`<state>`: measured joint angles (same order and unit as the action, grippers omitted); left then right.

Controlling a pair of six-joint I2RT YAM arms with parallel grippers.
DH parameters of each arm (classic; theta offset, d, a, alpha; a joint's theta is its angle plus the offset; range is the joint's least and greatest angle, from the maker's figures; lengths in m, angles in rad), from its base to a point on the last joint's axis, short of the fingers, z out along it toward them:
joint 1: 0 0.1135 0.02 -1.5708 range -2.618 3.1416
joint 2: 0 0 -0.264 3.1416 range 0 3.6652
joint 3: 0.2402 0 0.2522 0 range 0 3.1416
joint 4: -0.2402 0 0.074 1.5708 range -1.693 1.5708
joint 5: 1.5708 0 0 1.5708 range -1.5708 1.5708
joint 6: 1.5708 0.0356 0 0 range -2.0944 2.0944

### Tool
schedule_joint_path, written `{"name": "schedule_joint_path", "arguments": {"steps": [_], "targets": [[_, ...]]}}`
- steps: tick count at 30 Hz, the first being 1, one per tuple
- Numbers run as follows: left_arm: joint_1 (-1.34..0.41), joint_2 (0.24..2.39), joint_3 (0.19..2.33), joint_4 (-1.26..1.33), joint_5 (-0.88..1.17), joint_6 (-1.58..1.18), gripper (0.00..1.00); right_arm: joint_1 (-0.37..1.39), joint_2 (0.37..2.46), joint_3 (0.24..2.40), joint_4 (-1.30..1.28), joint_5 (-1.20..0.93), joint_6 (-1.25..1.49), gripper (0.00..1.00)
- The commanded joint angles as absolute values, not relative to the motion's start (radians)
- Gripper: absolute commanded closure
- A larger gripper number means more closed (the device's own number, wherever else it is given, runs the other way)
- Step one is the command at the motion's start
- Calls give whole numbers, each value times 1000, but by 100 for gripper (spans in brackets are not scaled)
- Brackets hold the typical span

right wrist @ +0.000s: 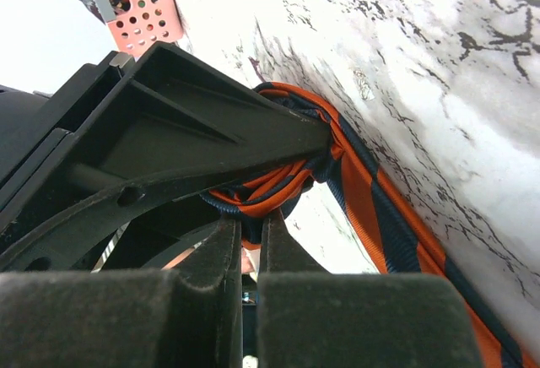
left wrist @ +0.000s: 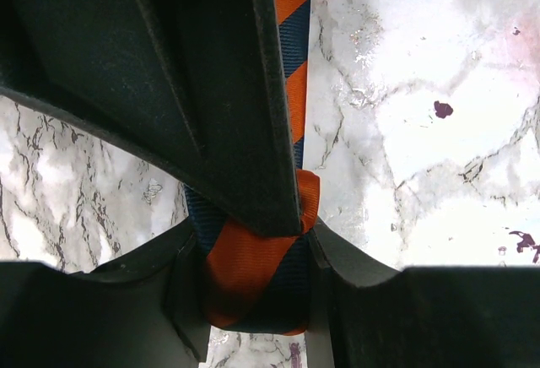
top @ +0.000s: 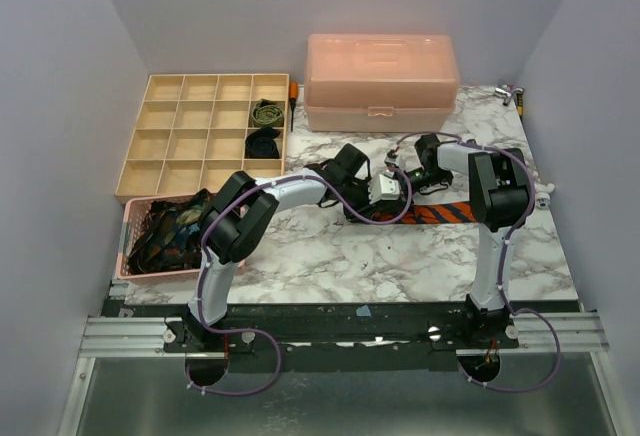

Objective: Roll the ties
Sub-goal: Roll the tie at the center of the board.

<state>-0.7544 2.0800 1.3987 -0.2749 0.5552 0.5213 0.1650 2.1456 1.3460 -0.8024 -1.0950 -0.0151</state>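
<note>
An orange-and-navy striped tie (top: 445, 213) lies flat across the marble table (top: 400, 256), its left end wound into a small roll (left wrist: 253, 275). My left gripper (left wrist: 253, 254) is shut on that roll, one finger on each side. My right gripper (right wrist: 251, 226) meets it from the other side, its fingers (right wrist: 221, 254) almost together and pinching a fold of the tie (right wrist: 278, 186). From above, both grippers crowd over the roll near the table's middle, the left (top: 362, 206) and the right (top: 388, 196). More dark ties (top: 175, 226) are heaped in a pink basket.
The pink basket (top: 135, 256) stands at the near left. Behind it a wooden compartment tray (top: 160, 136) holds an olive roll (top: 266, 112) and a black roll (top: 263, 143). A pink lidded box (top: 380, 81) stands at the back. Small tools (top: 515, 96) lie at the far right.
</note>
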Motion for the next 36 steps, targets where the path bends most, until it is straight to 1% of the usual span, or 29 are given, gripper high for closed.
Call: {"name": "schedule_joint_path", "arguments": {"steps": [1, 3, 8, 15, 17, 20, 24, 28, 29, 32, 34, 36], "targets": [[-750, 2161, 1330, -453, 502, 511, 82, 178, 2228, 1313, -792, -959, -46, 100], [-749, 2144, 1323, -411, 527, 520, 69, 177, 2239, 1313, -802, -935, -54, 100], [-742, 2096, 1277, -255, 603, 510, 55, 165, 2267, 1328, -828, -849, -61, 100], [-731, 2051, 1199, -74, 740, 502, 46, 155, 2304, 1362, -856, -733, -56, 100], [-728, 2046, 1178, -35, 762, 494, 38, 155, 2314, 1368, -857, -703, -48, 100], [-714, 2022, 1125, 57, 797, 469, 36, 154, 2327, 1371, -859, -660, -45, 100], [-674, 1983, 996, 287, 832, 398, 34, 155, 2332, 1371, -864, -605, -42, 100], [-652, 1954, 889, 508, 856, 359, 24, 155, 2343, 1380, -873, -554, -44, 100], [-653, 1953, 872, 554, 854, 347, 24, 155, 2348, 1384, -878, -549, -46, 100], [-654, 1965, 852, 652, 856, 306, 20, 156, 2360, 1401, -891, -547, -56, 100], [-659, 1977, 842, 717, 855, 266, 13, 162, 2369, 1415, -905, -557, -73, 100], [-665, 1983, 825, 793, 841, 228, 11, 173, 2374, 1428, -923, -572, -92, 100]]}}
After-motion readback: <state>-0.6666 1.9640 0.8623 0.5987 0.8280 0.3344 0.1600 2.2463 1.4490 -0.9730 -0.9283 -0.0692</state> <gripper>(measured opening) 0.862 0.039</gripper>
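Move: The tie roll sits right between the left gripper's fingertips, its middle within about 1 cm of them. From the right hand point, whose fingers are shut on cloth at its edge, it lies some 2 cm to the left, about level fore and aft and 1 cm lower. The flat tie tail's middle is about 17 cm to the right of the left fingertips, level fore and aft and 2 cm lower; the pink box stands some 25 cm ahead of them and 2 cm right. Open the left gripper wide to let go of the tie roll and draw it back about 2.5 cm towards the base, easing some 1.5 cm left late on and swinging its fingers up about 25 degrees so they point flatter to the right. Meanwhile keep the right fingers shut on the cloth at the roll's edge, sink them about 3 cm and shift them 2 cm right, tipping them more steeply down. ##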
